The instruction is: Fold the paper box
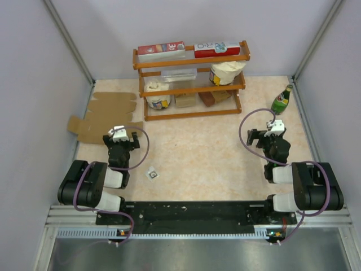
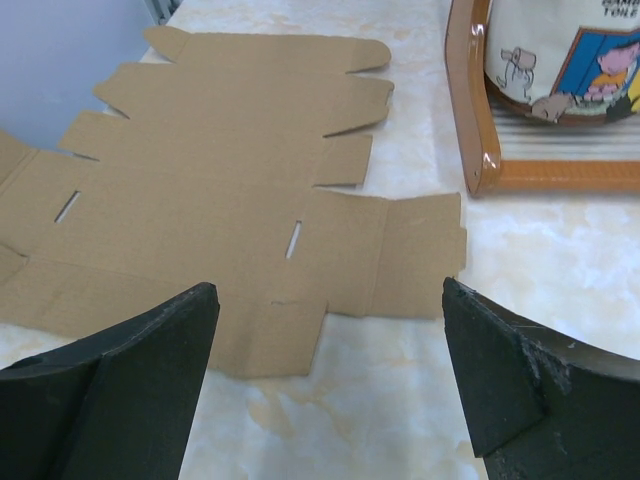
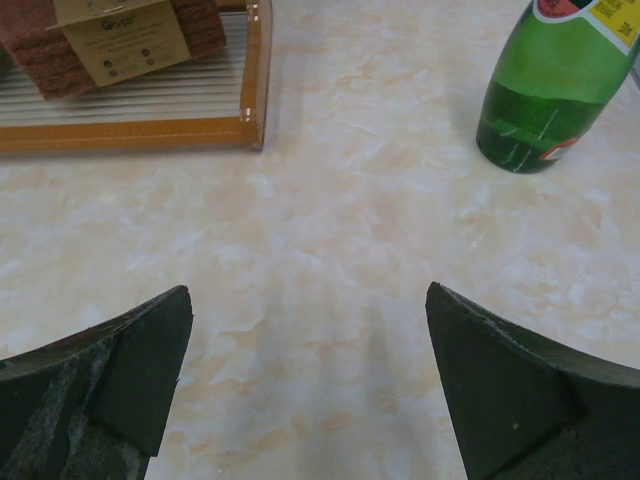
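Note:
The paper box (image 1: 107, 116) is a flat brown die-cut sheet with flaps and slots, lying unfolded at the table's back left. Seen from the left wrist, the sheet (image 2: 220, 190) spreads just ahead of the fingers. My left gripper (image 1: 119, 137) hovers at its near edge, open, with the sheet's near flaps showing between its fingertips (image 2: 330, 330). My right gripper (image 1: 265, 135) is far from the sheet on the right side of the table, open over bare surface (image 3: 310, 330).
A wooden shelf rack (image 1: 192, 82) with cartons, jars and packets stands at the back centre; its corner (image 2: 470, 120) is close to the sheet's right flap. A green bottle (image 1: 282, 100) stands at the back right (image 3: 550, 80). A small tag (image 1: 152, 174) lies near the arms.

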Motion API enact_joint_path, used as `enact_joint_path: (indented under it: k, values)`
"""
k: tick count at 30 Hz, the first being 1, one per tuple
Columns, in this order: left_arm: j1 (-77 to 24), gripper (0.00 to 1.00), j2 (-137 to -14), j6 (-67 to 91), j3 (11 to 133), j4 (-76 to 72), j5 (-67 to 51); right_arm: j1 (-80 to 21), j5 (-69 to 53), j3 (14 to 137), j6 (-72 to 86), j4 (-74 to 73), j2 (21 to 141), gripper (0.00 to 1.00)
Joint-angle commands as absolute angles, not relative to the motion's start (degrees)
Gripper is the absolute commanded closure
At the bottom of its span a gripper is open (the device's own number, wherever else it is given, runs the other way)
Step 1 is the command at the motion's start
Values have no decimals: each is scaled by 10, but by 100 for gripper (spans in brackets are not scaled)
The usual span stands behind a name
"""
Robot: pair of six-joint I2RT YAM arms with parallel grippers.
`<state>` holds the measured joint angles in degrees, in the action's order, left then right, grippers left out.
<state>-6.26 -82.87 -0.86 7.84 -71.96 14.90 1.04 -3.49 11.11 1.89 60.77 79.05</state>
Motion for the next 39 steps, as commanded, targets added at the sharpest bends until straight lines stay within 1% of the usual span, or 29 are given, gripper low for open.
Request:
enact_joint_path:
  k: [1,7,8,10,12,15,17,19,26,28,30,32,34,35,36,39]
  values:
    - [-72,4,-826,-26,58,-842,144,8,-76,75,-18,704,778,1]
    - [-76,4,-826,-25,61,-835,164,6,-62,74,-15,703,778,1]
    - [-76,1,-825,-25,64,-829,170,6,-55,76,-12,697,778,1]
    - [-77,1,-824,-24,76,-807,171,6,-41,92,-5,673,778,1]
    - [-78,1,-824,-25,94,-774,170,5,-31,108,-4,643,780,1]
    - [-75,1,-823,-11,141,-673,169,5,-21,113,-4,634,780,1]
    - [-74,1,-823,-14,127,-709,172,5,-21,111,-4,635,780,1]
    - [-74,1,-824,-10,138,-685,175,4,-18,111,-4,635,780,1]
    - [-74,1,-825,-11,134,-694,177,4,-16,111,-4,636,780,1]
    - [-74,1,-824,-11,135,-692,177,4,16,115,22,621,767,1]
    - [-74,1,-824,-11,135,-693,177,4,80,141,40,538,724,1]
    - [-74,1,-824,-11,135,-693,177,4,163,201,79,377,673,1]
    - [-75,1,-824,-11,135,-693,176,4,240,289,174,189,650,1]
    - [-74,1,-824,-11,134,-693,177,4,250,330,221,97,649,1]
    - [-74,1,-824,-11,135,-693,177,4,233,365,230,31,654,1]
    - [-74,1,-824,-11,134,-693,176,-42,228,403,217,-28,655,1]
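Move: The flat cardboard box lies about 65 cm to the right hand's left and 14 cm ahead, some 10 cm below. The green bottle stands roughly 18 cm ahead and 11 cm to the right of this hand; the shelf's near right corner is 18 cm ahead and 5 cm left, low on the table. From the left hand, the box's middle is about 14 cm ahead, 9 cm left and 10 cm below. Late, the open right hand rises some 9 cm above bare table, swinging right with a 20-degree clockwise turn. ##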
